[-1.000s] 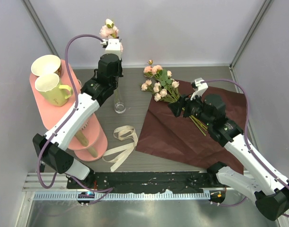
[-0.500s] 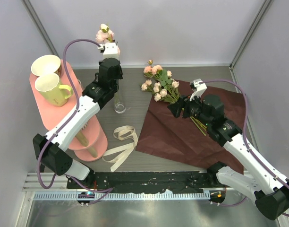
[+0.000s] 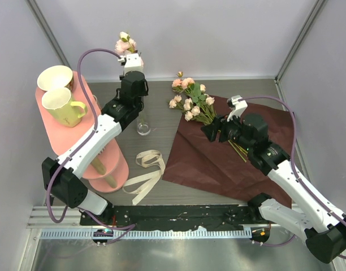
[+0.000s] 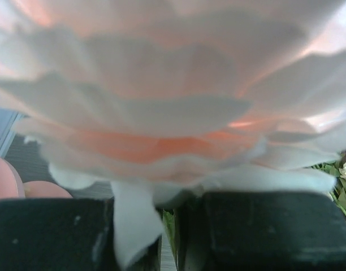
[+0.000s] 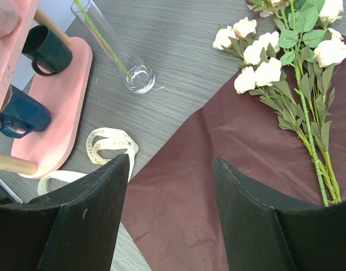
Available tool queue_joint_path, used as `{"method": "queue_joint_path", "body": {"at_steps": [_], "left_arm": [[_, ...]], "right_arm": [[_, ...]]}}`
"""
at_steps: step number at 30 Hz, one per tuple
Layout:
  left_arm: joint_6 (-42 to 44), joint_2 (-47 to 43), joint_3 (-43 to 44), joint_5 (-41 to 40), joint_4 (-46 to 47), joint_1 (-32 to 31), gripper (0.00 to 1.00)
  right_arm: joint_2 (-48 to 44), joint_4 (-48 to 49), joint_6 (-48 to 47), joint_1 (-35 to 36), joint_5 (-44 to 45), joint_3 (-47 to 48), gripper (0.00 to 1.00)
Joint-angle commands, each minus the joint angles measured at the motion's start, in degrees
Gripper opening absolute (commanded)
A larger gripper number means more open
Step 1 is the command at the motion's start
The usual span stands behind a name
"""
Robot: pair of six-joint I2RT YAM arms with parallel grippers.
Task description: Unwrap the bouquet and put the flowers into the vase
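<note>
A pale pink rose sprig stands upright at my left gripper, above the clear glass vase. In the left wrist view its bloom fills the frame and a thin green stem runs through the narrow slit of my left gripper; whether the fingers still pinch it is unclear. The right wrist view shows a green stem inside the vase. The other flowers lie on the spread dark red paper. My right gripper hovers open over the paper's left edge, holding nothing.
A cream ribbon lies loose left of the paper. A pink rack on the left carries a yellow-green mug and a cream cup, with dark mugs lower down. Grey walls close in the back and sides.
My left gripper and the sprig have sunk slightly over the vase, the bloom drifting a little left. The right arm has hardly moved.
</note>
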Motion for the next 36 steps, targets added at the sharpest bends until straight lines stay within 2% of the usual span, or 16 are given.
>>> {"method": "queue_joint_path", "body": {"at_steps": [1,2,4,5,6,14,16,19,26,29,30,33,34,36], "left_arm": [[-0.9,0.2,-0.7,-1.9,3.5,0.3,0.16],[-0.8,0.2,-0.8,-1.9,3.4,0.3,0.18],[-0.6,0.3,-0.9,-1.9,2.6,0.3,0.29],[-0.5,0.3,-1.0,-1.8,2.3,0.4,0.41],[-0.5,0.2,-1.1,-2.0,2.1,0.3,0.46],[-1.1,-2.6,-2.0,-0.4,-0.3,0.5,0.79],[-1.5,-3.7,-1.1,0.4,-3.2,0.5,0.85],[-4.1,-4.8,1.3,3.6,-9.4,0.5,0.98],[-8.3,-8.5,5.8,11.6,-22.0,0.5,1.0],[-9.0,-11.5,6.8,20.5,-24.2,0.5,1.0],[-9.0,-12.2,6.8,26.6,-24.1,0.5,1.0],[-9.7,-15.0,7.3,34.7,-23.9,0.5,1.0],[-10.3,-15.7,7.4,39.8,-23.9,0.5,1.0],[-10.8,-17.4,7.2,45.0,-23.2,0.5,1.0]], "right_arm": [[-1.3,0.5,0.1,0.3,0.6,0.1,0.66],[-1.2,0.6,0.2,0.3,0.5,0.1,0.66],[-1.1,0.5,0.3,0.3,0.3,0.1,0.66],[-1.0,0.6,0.4,0.3,0.2,0.1,0.66],[-1.0,0.4,0.5,0.3,0.1,0.2,0.66],[0.0,-0.1,0.9,0.3,-0.1,1.2,0.66],[0.7,-0.6,1.0,0.4,0.3,1.6,0.66],[1.6,-1.2,1.0,0.3,1.4,2.4,0.66],[8.0,-5.1,0.6,0.3,6.4,6.5,0.66],[12.7,-6.4,0.3,0.2,13.1,8.5,0.66],[14.0,-6.8,0.2,0.2,14.5,9.1,0.66],[19.9,-7.8,-0.2,-0.8,19.3,11.6,0.66],[21.4,-7.9,-0.3,-1.1,20.6,12.6,0.65],[25.4,-8.0,-0.1,-4.1,21.0,13.3,0.61]]}}
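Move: The left gripper holds the flower just under its head, its stem already in the vase; the vase's middle is about 22 cm below, some 2 cm back. From this hand the pink rack is 17 cm left and 16 back, the ribbon 4 cm right and 20 back on the table. The open right gripper has the remaining flowers' stems about 13 cm ahead, 5 right and 25 below; their heads lie 25 cm ahead, 7 left, equally low. Lower the left gripper about 2 cm to sink the stem deeper into the vase, opening the fingers wide to let go of the flower; then draw back some 10 cm, rising and easing right while the wrist swings clockwise. As it leaves, send the open right gripper down and forward towards the remaining stems, roughly 7 cm each way, tipping downward and turning clockwise. ##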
